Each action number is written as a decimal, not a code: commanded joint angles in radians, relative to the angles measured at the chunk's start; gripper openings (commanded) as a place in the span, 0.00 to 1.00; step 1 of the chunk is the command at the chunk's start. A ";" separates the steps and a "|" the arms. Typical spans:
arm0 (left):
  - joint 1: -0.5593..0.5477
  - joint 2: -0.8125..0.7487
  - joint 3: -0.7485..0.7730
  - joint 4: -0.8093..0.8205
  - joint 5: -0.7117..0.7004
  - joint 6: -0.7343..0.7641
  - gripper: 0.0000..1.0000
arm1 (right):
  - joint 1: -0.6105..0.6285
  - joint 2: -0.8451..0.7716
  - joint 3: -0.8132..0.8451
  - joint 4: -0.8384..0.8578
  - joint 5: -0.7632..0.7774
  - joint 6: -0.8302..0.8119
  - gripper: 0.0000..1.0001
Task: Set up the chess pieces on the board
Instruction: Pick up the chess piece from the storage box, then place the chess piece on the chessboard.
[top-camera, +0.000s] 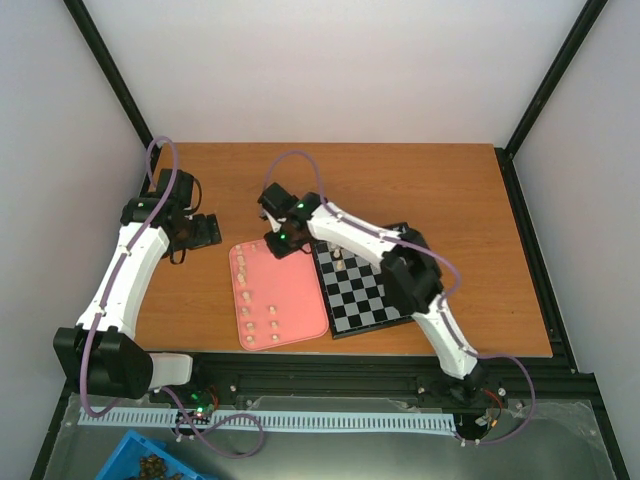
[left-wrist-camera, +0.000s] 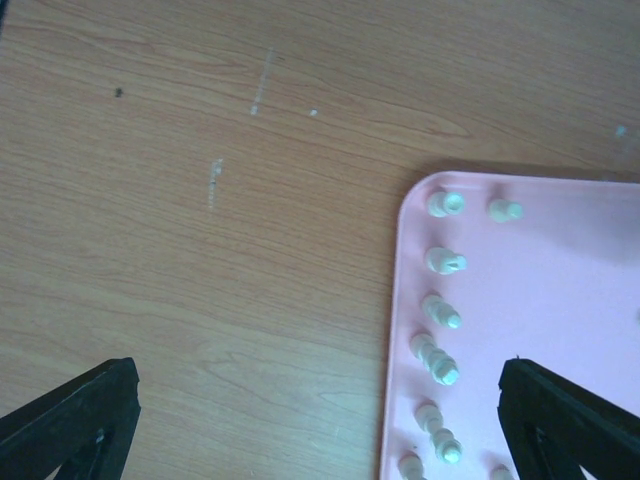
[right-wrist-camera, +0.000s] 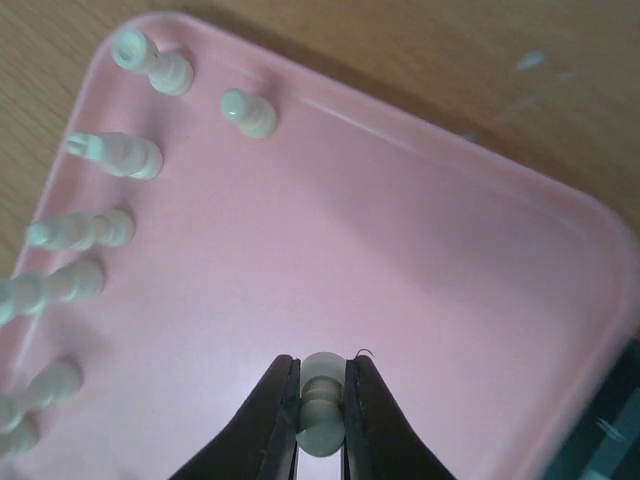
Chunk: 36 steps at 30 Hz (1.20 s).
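Observation:
Several cream chess pieces (right-wrist-camera: 128, 152) lie along the left side of a pink tray (right-wrist-camera: 420, 260). My right gripper (right-wrist-camera: 321, 395) is over the tray's top end, shut on one cream chess piece (right-wrist-camera: 322, 400) pinched between its black fingers. In the top view that gripper (top-camera: 284, 240) sits at the tray's far right corner, next to the board (top-camera: 362, 292), black and white checked, with two cream pieces (top-camera: 339, 259) near its far edge. My left gripper (top-camera: 203, 231) hangs open over bare wood left of the tray. Its fingers (left-wrist-camera: 75, 420) straddle the tray's edge in the left wrist view.
The pink tray (top-camera: 300, 285) lies left of the board, touching it. Cream pieces (left-wrist-camera: 440, 315) stand in a column along the tray's left rim. A blue bin (top-camera: 150, 462) sits below the table's near rail. Black frame posts rise at the back corners.

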 joint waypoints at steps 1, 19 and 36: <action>0.003 -0.027 0.017 0.028 0.128 0.050 1.00 | -0.022 -0.236 -0.150 0.068 0.107 0.031 0.03; -0.190 0.172 0.016 0.166 0.296 0.012 0.70 | -0.131 -0.624 -0.708 0.119 0.194 0.095 0.03; -0.234 0.333 0.054 0.226 0.315 -0.023 0.67 | -0.121 -0.677 -0.841 0.120 0.148 0.108 0.03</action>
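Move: My right hand already holds a white pawn just over the tray. The next free square below the three placed pawns lies about 17 cm to its right, 4 cm back and 5 cm lower; the last placed pawn is roughly 17 cm right and level fore and aft. From my empty left hand the tray's remaining far pawn is about 9 cm ahead, 10 cm right, 16 cm down. The rook is 8 ahead and 5 right, the knight 4 ahead and 7 right. I keep the pawn pinched and carry it right in an arc, up over the tray's edge and down above the chessboard, some 18 cm across and 5 back, ending a little higher than I began. Meanwhile my left hand swings about 13 cm right, then also sinks 8 cm and edges forward towards the far tray pawn, turning clockwise and narrowing its fingers to two thirds, still touching nothing. ##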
